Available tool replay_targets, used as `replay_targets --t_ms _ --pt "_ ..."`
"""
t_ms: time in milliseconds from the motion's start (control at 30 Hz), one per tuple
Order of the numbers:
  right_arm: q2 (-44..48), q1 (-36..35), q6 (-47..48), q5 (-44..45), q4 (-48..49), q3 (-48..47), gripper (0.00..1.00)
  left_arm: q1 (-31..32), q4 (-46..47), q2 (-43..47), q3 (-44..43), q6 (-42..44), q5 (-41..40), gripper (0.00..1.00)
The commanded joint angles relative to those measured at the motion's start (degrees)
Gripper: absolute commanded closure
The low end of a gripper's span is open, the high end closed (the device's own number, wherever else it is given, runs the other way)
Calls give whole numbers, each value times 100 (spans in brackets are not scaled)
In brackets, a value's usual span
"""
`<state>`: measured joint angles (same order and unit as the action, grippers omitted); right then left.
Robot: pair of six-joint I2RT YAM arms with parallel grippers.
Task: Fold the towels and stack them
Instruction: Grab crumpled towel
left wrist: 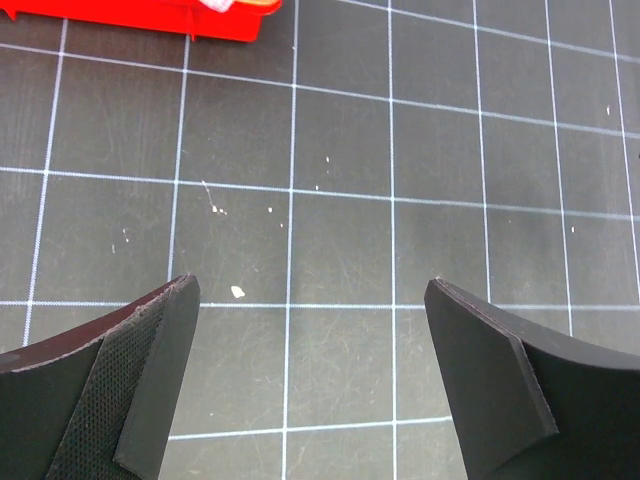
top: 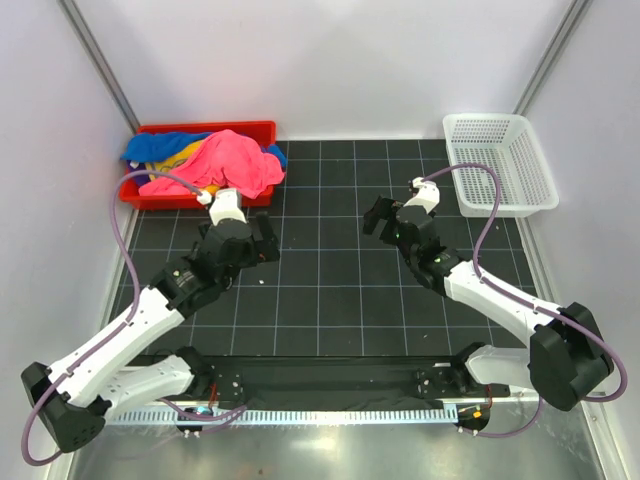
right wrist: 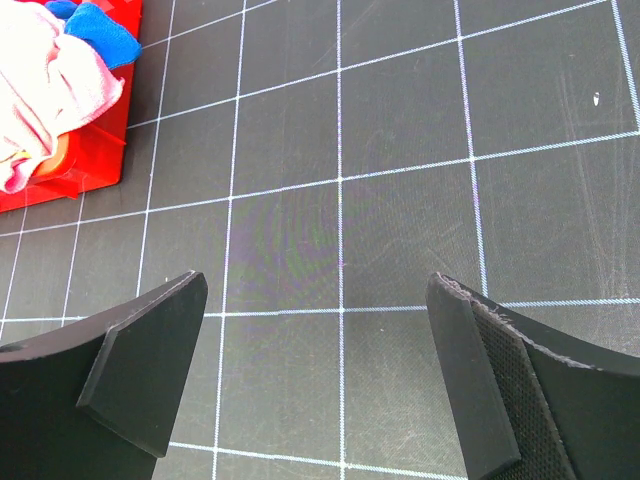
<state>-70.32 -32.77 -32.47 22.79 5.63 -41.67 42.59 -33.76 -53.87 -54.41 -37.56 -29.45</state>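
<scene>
The towels (top: 215,160) lie heaped in the red bin (top: 205,129) at the back left; a hot pink one is on top, with bright blue and yellow beneath. The right wrist view catches the pink towel (right wrist: 40,95) and a blue one (right wrist: 100,30) at its top left corner. My left gripper (top: 268,243) hovers open over the black grid mat, just in front of the bin, nothing between its fingers (left wrist: 165,360). My right gripper (top: 374,216) is open too, over the mat's middle, empty.
A white mesh basket (top: 500,160) stands at the back right, with nothing in it. The red bin's edge (left wrist: 130,18) shows at the top of the left wrist view. Grey walls close in both sides and the back. Small white specks (left wrist: 238,292) dot the mat.
</scene>
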Motion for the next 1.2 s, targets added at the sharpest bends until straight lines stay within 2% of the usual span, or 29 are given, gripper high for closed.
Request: replay_targets --t_ms 0,100,233,333,567,800,900,1033,1167 --pt "142 -1 -5 51 290 -113 0 -145 326 -115 -184 -181 -289 0" --pt "168 -1 -5 51 281 -96 0 -347 563 -282 -227 -208 -289 0" --pt "177 -1 4 33 325 -69 0 -1189 913 -895 -412 -313 0 0" --pt "168 -1 4 24 325 -61 0 -1577 1397 -1300 -614 -270 168 0" --pt "142 -1 21 -2 369 -43 0 -2456 1662 -3433 -1923 47 308 11" --pt "10 -1 83 -72 396 -78 0 -2668 1496 -5341 -3688 372 309 27" --pt "-16 -1 109 -64 430 -78 0 -2694 1188 -5853 -4382 503 265 30" --pt "-34 -1 127 -90 430 -87 0 -2747 915 -6565 -4938 487 63 35" --pt "-78 -1 153 -117 439 -113 0 -2756 862 -6786 -5097 460 10 38"
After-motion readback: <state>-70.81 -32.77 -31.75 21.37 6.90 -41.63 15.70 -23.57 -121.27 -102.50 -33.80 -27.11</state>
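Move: The pink towel lies crumpled on the red bin's heap, its middle roughly 26 cm ahead of the left hand, 8 cm to its left and 14 cm below. The yellow towel shows at about the same reach but some 21 cm to the left; the bin's middle is about 27 cm ahead, 15 cm left. From the right hand the pink towel lies about 17 cm ahead and 40 cm to the left. The left hand sweeps about 30 cm forward, over the red bin's near wall to the right-hand part of the pink towel, drifting some 5 cm left early on and sinking about 10 cm, mostly in the second half, so the reach ends steeply downward. On the way it turns some 20 degrees counter-clockwise, tips down slightly, and its wide-open fingers narrow to about two thirds, ending astride the fold by the white tag with no grip yet to be seen. ##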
